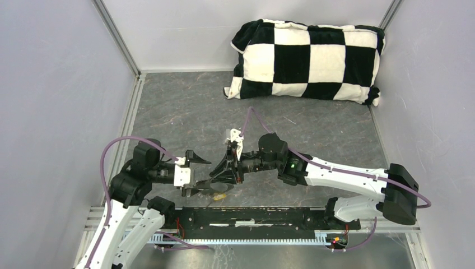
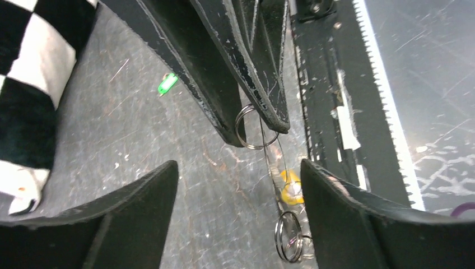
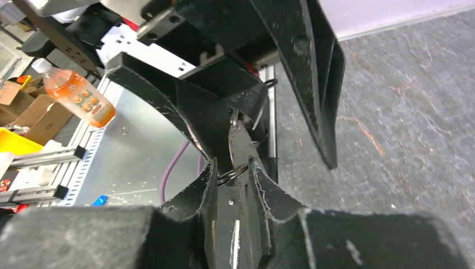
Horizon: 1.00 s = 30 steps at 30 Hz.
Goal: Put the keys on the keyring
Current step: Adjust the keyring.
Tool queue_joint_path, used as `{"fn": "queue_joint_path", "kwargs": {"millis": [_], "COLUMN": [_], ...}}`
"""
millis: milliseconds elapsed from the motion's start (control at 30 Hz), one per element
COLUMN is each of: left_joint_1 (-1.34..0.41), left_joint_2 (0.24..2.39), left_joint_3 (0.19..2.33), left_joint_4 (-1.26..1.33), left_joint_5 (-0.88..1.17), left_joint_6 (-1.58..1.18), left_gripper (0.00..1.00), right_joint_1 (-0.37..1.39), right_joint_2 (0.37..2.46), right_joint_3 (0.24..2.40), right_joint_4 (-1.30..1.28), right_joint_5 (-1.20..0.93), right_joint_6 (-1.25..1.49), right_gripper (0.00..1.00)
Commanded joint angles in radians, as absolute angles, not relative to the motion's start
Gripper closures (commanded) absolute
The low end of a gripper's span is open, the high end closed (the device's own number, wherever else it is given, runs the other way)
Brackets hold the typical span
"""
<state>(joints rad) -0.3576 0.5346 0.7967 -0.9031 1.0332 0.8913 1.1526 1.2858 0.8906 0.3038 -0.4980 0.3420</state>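
My right gripper (image 1: 217, 178) is shut on a small silvery ring (image 2: 255, 130), also seen in the right wrist view (image 3: 232, 175). The thin wire of the keyring (image 2: 273, 162) hangs from that ring. The wire runs down to the yellow-headed key (image 2: 291, 188) and a second small ring (image 2: 288, 238) high above the table. The yellow key also shows in the top view (image 1: 219, 196). The green-headed key (image 2: 167, 84) lies alone on the table, further off. My left gripper (image 2: 240, 165) is open and empty, facing the right gripper's tips, with its right finger beside the yellow key.
A black-and-white checkered pillow (image 1: 308, 59) lies at the back right. The black toothed rail (image 1: 252, 216) runs along the near edge, close to the hanging key. Grey walls close in both sides. An orange bottle (image 3: 78, 95) stands off the table.
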Motion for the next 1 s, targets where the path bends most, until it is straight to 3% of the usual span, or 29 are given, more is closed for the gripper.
{"fn": "queue_joint_path", "kwargs": {"millis": [0, 100, 300, 400, 500, 633, 767, 967], "left_joint_1": [-0.359, -0.359, -0.358, -0.359, -0.359, -0.359, -0.358, -0.358], "left_joint_2": [0.566, 0.582, 0.589, 0.584, 0.573, 0.553, 0.484, 0.353], "left_joint_3": [0.848, 0.864, 0.871, 0.877, 0.889, 0.905, 0.876, 0.806], "left_joint_4": [-0.918, -0.931, -0.938, -1.008, -1.041, -1.035, -0.919, -0.716], "left_joint_5": [1.158, 1.182, 1.168, 1.153, 1.135, 1.101, 1.043, 0.974], "left_joint_6": [0.834, 0.808, 0.801, 0.881, 0.932, 1.028, 1.075, 1.131], "left_gripper": [0.2, 0.35, 0.79, 0.97, 0.98, 0.98, 0.98, 0.98], "right_joint_1": [1.166, 1.172, 1.185, 1.188, 1.192, 1.192, 1.193, 1.193], "right_joint_2": [1.293, 1.302, 1.311, 1.302, 1.288, 1.262, 1.235, 1.172], "right_joint_3": [0.97, 0.995, 1.019, 1.021, 1.026, 1.021, 1.03, 1.029], "right_joint_4": [0.358, 0.352, 0.332, 0.327, 0.306, 0.285, 0.232, 0.193], "right_joint_5": [-0.581, -0.59, -0.579, -0.573, -0.567, -0.565, -0.554, -0.489], "right_joint_6": [0.318, 0.31, 0.295, 0.29, 0.273, 0.255, 0.205, 0.15], "right_gripper": [0.94, 0.94, 0.95, 0.94, 0.91, 0.75, 0.48, 0.25]}}
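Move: The upper part of the metal keyring plate, with the wire ring that the right fingers already pinch, lies about 2 cm right of the left hand, 1 cm back and level. Another pair of rings on the plate sits some 3 cm back, 1 cm right and 3 cm below the left hand; the yellow key hangs about 6 cm back, 6 cm right and 9 cm below it. From the right hand, the left's open jaws are about 3 cm left and level. The left fingers close on the keyring plate beside the wire ring, drawing back about 2.5 cm and up 1 cm to take it while the right hand brings it up some 2.5 cm and slightly back. The right fingers then open and let go, rising and edging off to the right; the left keeps its pinch, lifts about 2 cm and forward, and rolls its front edge up some 25 degrees. ##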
